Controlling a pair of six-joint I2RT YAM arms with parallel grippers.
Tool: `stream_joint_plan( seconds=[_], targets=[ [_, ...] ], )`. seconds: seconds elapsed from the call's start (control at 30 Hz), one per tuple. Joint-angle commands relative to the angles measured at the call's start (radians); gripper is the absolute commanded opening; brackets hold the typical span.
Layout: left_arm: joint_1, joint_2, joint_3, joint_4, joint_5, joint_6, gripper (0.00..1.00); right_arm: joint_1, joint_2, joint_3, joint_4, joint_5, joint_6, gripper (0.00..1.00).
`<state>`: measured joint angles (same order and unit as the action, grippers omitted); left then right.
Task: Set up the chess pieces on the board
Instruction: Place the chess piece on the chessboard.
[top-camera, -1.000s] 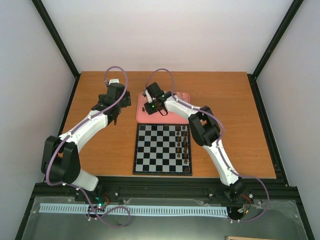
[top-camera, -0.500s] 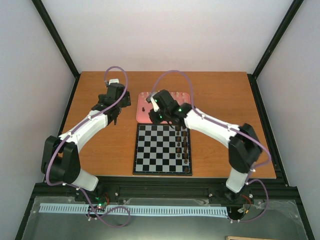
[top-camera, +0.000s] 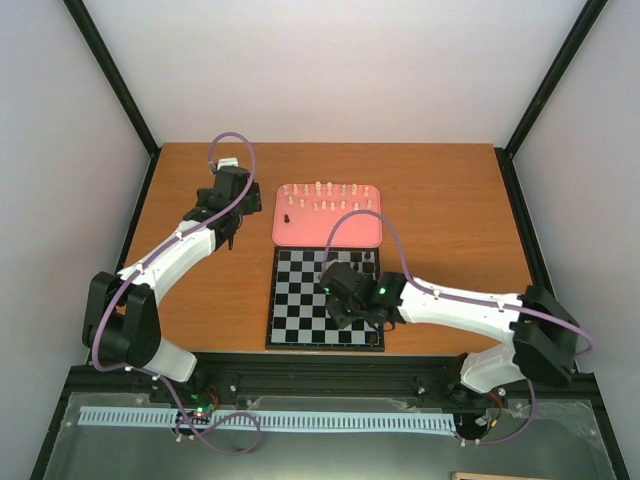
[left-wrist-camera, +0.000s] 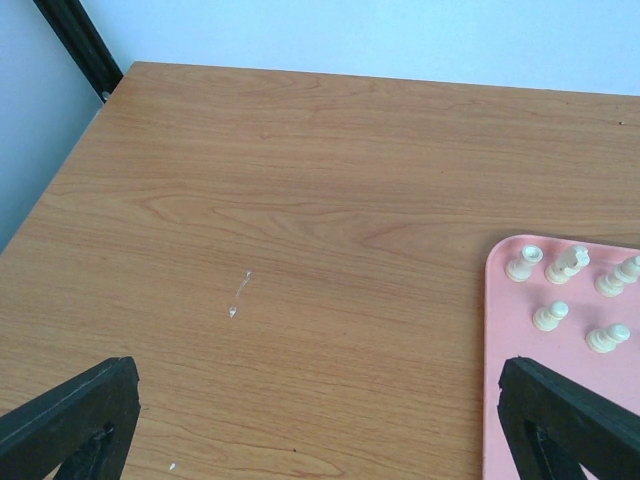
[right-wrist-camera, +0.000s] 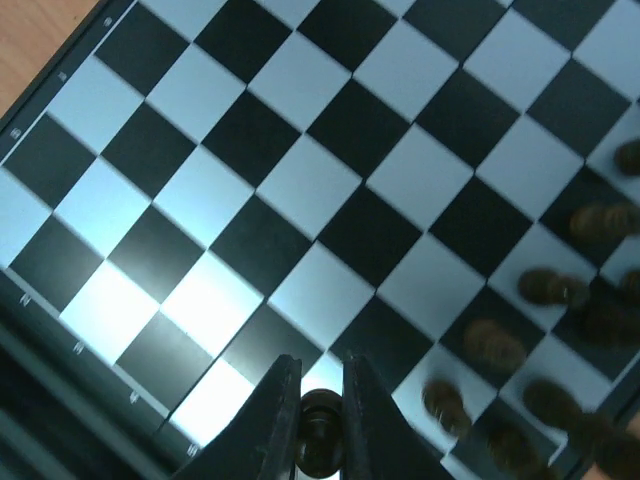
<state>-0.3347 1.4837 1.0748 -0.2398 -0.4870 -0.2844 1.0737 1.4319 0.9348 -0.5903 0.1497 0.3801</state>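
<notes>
The black-and-white board (top-camera: 300, 300) lies in front of a pink tray (top-camera: 366, 234). My right gripper (top-camera: 338, 306) hangs low over the board's near right part, shut on a dark chess piece (right-wrist-camera: 320, 443) pinched between its fingers (right-wrist-camera: 281, 420). More dark pieces (right-wrist-camera: 545, 288) stand blurred in rows along the board's right side, and some (top-camera: 364, 264) show beyond the arm. Cream pieces (top-camera: 322, 188) and one dark piece (top-camera: 287, 217) stand on the tray. My left gripper (left-wrist-camera: 318, 440) is open over bare table left of the tray (left-wrist-camera: 510, 340), empty.
Cream pieces (left-wrist-camera: 550, 316) stand at the tray's far-left corner, close to my left gripper's right finger (left-wrist-camera: 565, 420). The right arm (top-camera: 460, 305) lies across the board's right edge. Black frame posts (top-camera: 150, 190) border the wooden table (top-camera: 450, 200).
My right arm has swung from the pink tray down to the near part of the board, carrying a dark piece. The left arm has not moved.
</notes>
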Motion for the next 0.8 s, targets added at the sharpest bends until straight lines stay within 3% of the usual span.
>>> stream_joint_plan(
  seconds=[0.0, 0.23, 0.77],
  targets=[
    [0.002, 0.0, 0.018, 0.013, -0.008, -0.001, 1.0, 0.055, -0.105, -0.062, -0.039, 0.045, 0.139, 0.1],
    [0.002, -0.004, 0.014, 0.013, -0.006, -0.004, 1.0, 0.079, -0.15, -0.166, -0.007, 0.035, 0.207, 0.1],
    [0.002, 0.0, 0.013, 0.016, -0.009, -0.002, 1.0, 0.081, -0.063, -0.19, 0.019, 0.086, 0.231, 0.12]
  ],
)
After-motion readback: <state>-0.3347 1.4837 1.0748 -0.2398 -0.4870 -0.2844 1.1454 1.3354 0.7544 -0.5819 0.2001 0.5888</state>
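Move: The right hand holds a dark pawn over the board. The next empty square in the pawn file is about 2 cm back, 5 cm to its right and 6 cm below. The last-placed pawn stands one square beyond that, roughly 1 cm ahead and 5 cm right of the hand, and a back-row piece stands some 3 cm to the right of the empty square. From the idle left hand, that square is about 27 cm back, 29 cm right and 17 cm lower. Keeping its pinch on the dark pawn's head, the right hand first slides back and to the right by about 3.5 cm each way, nearly level at first, to come in beside the row of standing pawns, easing off as it nears the empty square on the robot's side of the last one. It then sinks towards the board, ending some 3 cm lower than it began, while the wrist turns slightly clockwise, under 10 degrees, and the fingers stay shut. ##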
